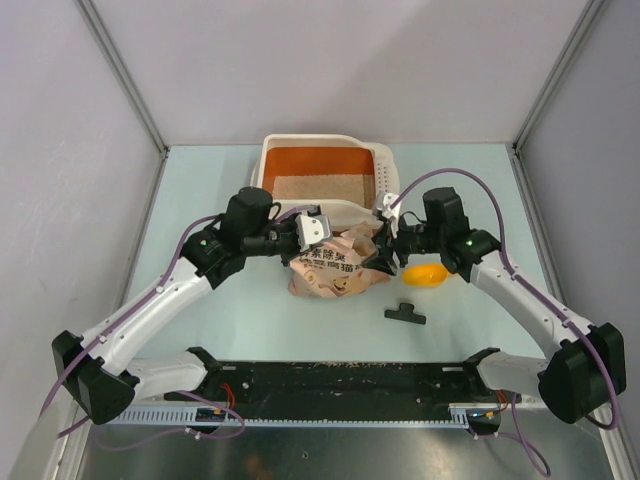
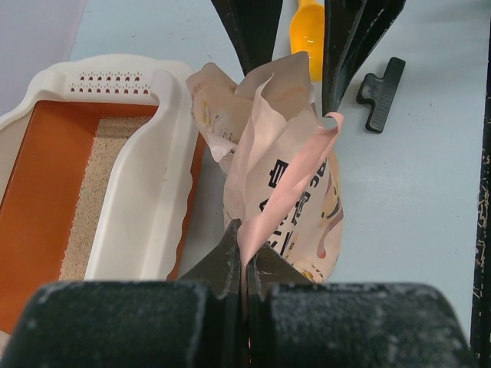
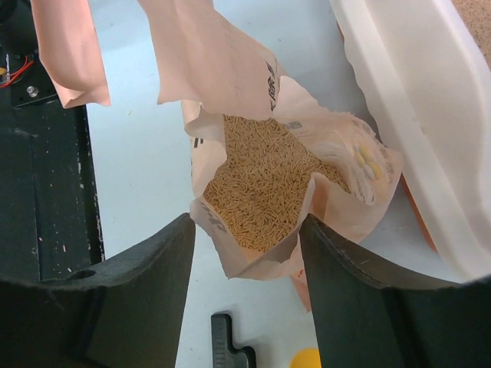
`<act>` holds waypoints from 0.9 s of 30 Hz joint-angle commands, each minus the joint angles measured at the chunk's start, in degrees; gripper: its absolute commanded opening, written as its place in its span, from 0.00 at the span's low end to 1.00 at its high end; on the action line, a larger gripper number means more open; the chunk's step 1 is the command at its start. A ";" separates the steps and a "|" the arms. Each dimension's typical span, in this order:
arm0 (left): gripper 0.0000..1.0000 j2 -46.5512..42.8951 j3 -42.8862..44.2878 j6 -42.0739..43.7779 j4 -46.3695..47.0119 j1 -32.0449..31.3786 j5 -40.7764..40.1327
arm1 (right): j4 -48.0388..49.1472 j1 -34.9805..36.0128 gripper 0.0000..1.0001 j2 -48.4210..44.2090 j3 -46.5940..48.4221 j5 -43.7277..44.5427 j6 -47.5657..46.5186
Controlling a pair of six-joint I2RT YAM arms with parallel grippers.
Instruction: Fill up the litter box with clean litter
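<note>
The cream litter box (image 1: 270, 165) with its orange inner wall sits at the back centre, a layer of pale clean litter (image 1: 320, 187) on its floor. Just in front stands the pink printed bag (image 1: 335, 268), its top torn open. My left gripper (image 2: 247, 261) is shut on a flap of the bag's upper edge (image 2: 284, 176). My right gripper (image 3: 247, 245) is open, its fingers (image 3: 153, 276) on either side of the bag's near lip, not clamping it. Tan granules (image 3: 265, 184) fill the bag. The box's white wall (image 3: 414, 100) runs beside the bag.
An orange scoop (image 1: 425, 273) lies right of the bag, under my right wrist. A black clip (image 1: 404, 314) lies on the table in front of it. The arms' black base rail (image 1: 350, 385) lines the near edge; grey walls enclose the table.
</note>
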 commanded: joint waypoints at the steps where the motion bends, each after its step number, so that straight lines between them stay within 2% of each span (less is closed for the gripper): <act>1: 0.00 -0.89 2.11 -1.21 1.78 -0.37 0.79 | 3.18 0.90 0.61 0.24 -0.60 -0.64 0.82; 8: 0.00 -0.81 2.02 -1.74 1.78 -0.29 0.79 | 6.51 1.34 0.55 0.94 -1.65 1.38 1.53; 21: 0.00 0.60 3.25 -3.15 2.30 -0.02 -1.76 | 11.97 1.52 0.22 2.35 -2.44 2.70 3.46; 23: 0.05 0.95 5.00 -3.14 2.31 0.07 -2.11 | 12.58 1.52 0.17 2.44 -2.62 2.96 3.46; 24: 0.16 1.21 5.88 -3.58 2.39 0.24 -2.28 | 12.67 1.60 0.16 2.44 -2.79 2.96 3.37; 26: 0.26 1.56 9.04 -4.37 2.30 0.33 -2.20 | 12.94 1.52 0.15 2.61 -2.97 2.88 3.28; 27: 0.36 1.83 10.18 -4.46 2.22 0.50 -1.76 | 13.11 1.52 0.14 2.70 -3.06 2.87 3.37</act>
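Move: The right hand's open fingers already straddle the litter bag's right-hand rim, its pinch spot only about 1 cm ahead, 1 cm left and 1 cm below. The bag's body is centred some 6 cm left, 1 cm ahead and 11 cm down. The litter box lies about 24 cm ahead and 10 cm left, the black clip 8 cm back and 8 cm right. For the left hand, still holding the bag's other edge, that rim is roughly 8 cm right, level ahead, 6 cm lower. The right fingers close on the bag's rim and pinch the film between them, the hand easing forward and left, about 1.5 cm and 1 cm, and sinking nearly 1 cm, its wrist almost steady. The left hand keeps its pinch on the opposite edge, then right at the end its fingers start to part as it shifts forward and up, about 1 cm each. ##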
